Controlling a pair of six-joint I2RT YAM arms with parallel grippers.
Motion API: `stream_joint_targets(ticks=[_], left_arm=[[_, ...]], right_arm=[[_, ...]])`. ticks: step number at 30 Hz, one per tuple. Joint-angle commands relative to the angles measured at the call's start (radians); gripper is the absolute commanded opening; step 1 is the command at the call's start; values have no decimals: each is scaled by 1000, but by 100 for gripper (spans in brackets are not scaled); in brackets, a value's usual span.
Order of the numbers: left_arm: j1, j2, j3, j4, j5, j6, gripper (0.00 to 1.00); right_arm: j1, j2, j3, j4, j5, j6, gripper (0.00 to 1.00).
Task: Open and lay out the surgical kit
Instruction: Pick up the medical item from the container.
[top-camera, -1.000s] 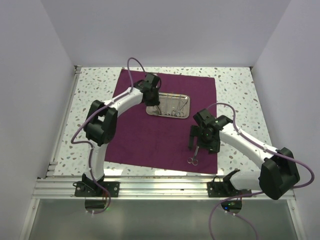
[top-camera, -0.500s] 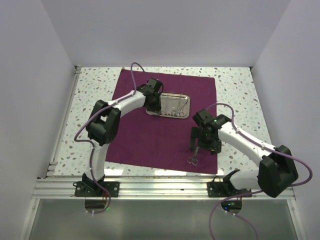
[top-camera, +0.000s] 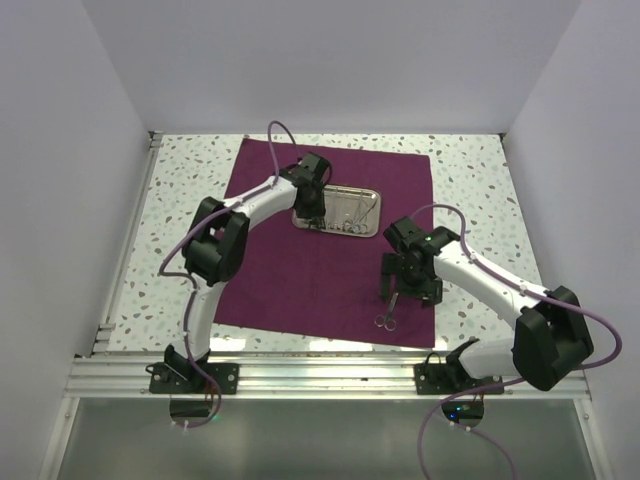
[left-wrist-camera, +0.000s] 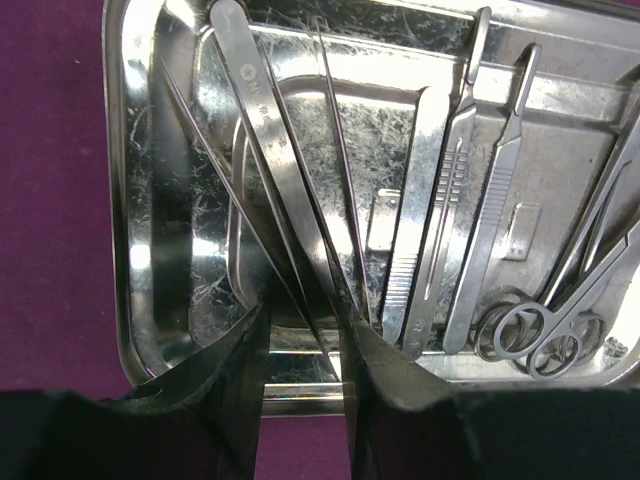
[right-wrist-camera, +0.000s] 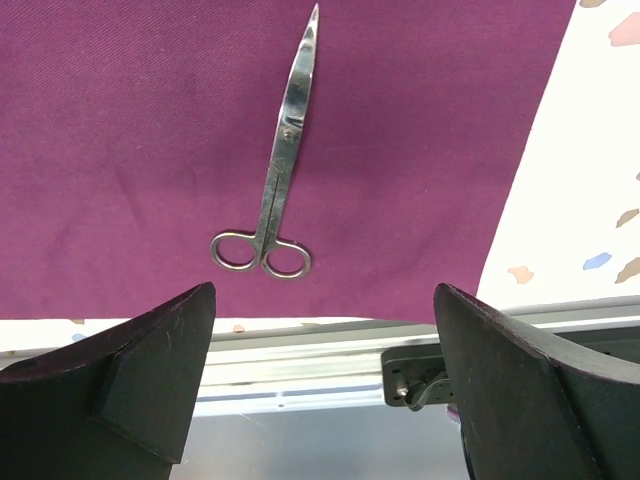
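Observation:
The surgical kit's maroon cloth (top-camera: 290, 270) lies spread flat on the table. Its steel tray (top-camera: 375, 212) stands on the far half of the cloth and holds tweezers (left-wrist-camera: 265, 120), scalpel handles (left-wrist-camera: 450, 200) and ring-handled instruments (left-wrist-camera: 530, 335). My left gripper (top-camera: 316, 215) points down at the tray's left end. In the left wrist view this gripper (left-wrist-camera: 303, 315) stands narrowly open, with the tweezers' near end running between its fingers. A pair of scissors (top-camera: 386, 315) lies shut on the cloth near the front edge. My right gripper (right-wrist-camera: 322, 300) hovers wide open over the scissors (right-wrist-camera: 275, 180), holding nothing.
The speckled table (top-camera: 480, 200) shows around the cloth, with white walls on three sides. An aluminium rail (top-camera: 320, 375) with both arm bases runs along the near edge, just past the cloth's front hem (right-wrist-camera: 300, 318).
My left arm has swung its elbow right and the left gripper has edged lower over the tray's left end. The right arm has barely moved.

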Motion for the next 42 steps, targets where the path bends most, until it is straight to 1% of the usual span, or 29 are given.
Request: stream_joint_targets(ticks=[1,7,11,12,16,17,21,25,28,31,34,36,39,40,42], left_arm=[[-2,32,52,-49,-66,-7,37],[4,65,58,-107,-118,-1,32],[4,72,35,-103,-118,5,28],[4,81,35,-101,-109,7,22],[8,109,34,-95,-70,17,9],[10,115,40,-95,-55,19,0],[11,117,46,-98,-37,28,0],[22,69,75,-120,-20,34,0],[22,23,129,-152,-18,43,0],[22,-6,217,-189,-15,57,0],[22,-27,256,-221,-12,65,0],[22,-49,250,-224,-6,74,0],[21,-104,190,-236,3,79,0],[19,-132,113,-226,2,80,0],[15,-248,-3,-195,2,86,0]], right_arm=[[2,1,36,-29,26,-14,93],[1,6,39,-32,34,-15,93],[1,12,42,-32,37,-18,93],[-1,13,42,-31,36,-18,93],[-1,20,45,-26,31,-20,93],[-1,21,45,-26,33,-21,93],[-1,29,48,-19,28,-23,93],[-1,36,51,-6,20,-24,92],[1,49,60,0,14,-27,92],[-1,62,79,6,16,-43,92],[1,79,100,9,13,-54,93],[-1,90,114,14,10,-61,93],[-1,102,129,15,11,-75,93],[-1,105,140,14,14,-84,93],[-2,119,160,15,17,-92,93]])
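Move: The thin tweezers lie on edge at the left end of the tray, their closed end almost between the left hand's parted fingertips; their middle is about 4 cm ahead, 3 cm left and 1 cm below. At that height, the flat tweezers are some 6 cm ahead and 1 cm left, the scalpel handles 4 cm ahead and 5 cm right, the tray scissors 3 cm ahead and 11 cm right. From the right hand, the thin tweezers lie about 28 cm ahead, 26 cm left and 5 cm lower. The left hand eases about 1.5 cm to its left, down in the tray, and shuts its part-open fingers, pinching the thin tweezers near their closed end; after a brief hold it lifts them some 6 cm straight out, swinging slightly forward and then back on the way up. Late on, the empty right hand, still wide open above the cloth, drifts about 2.5 cm forward and a little left towards the tray. ##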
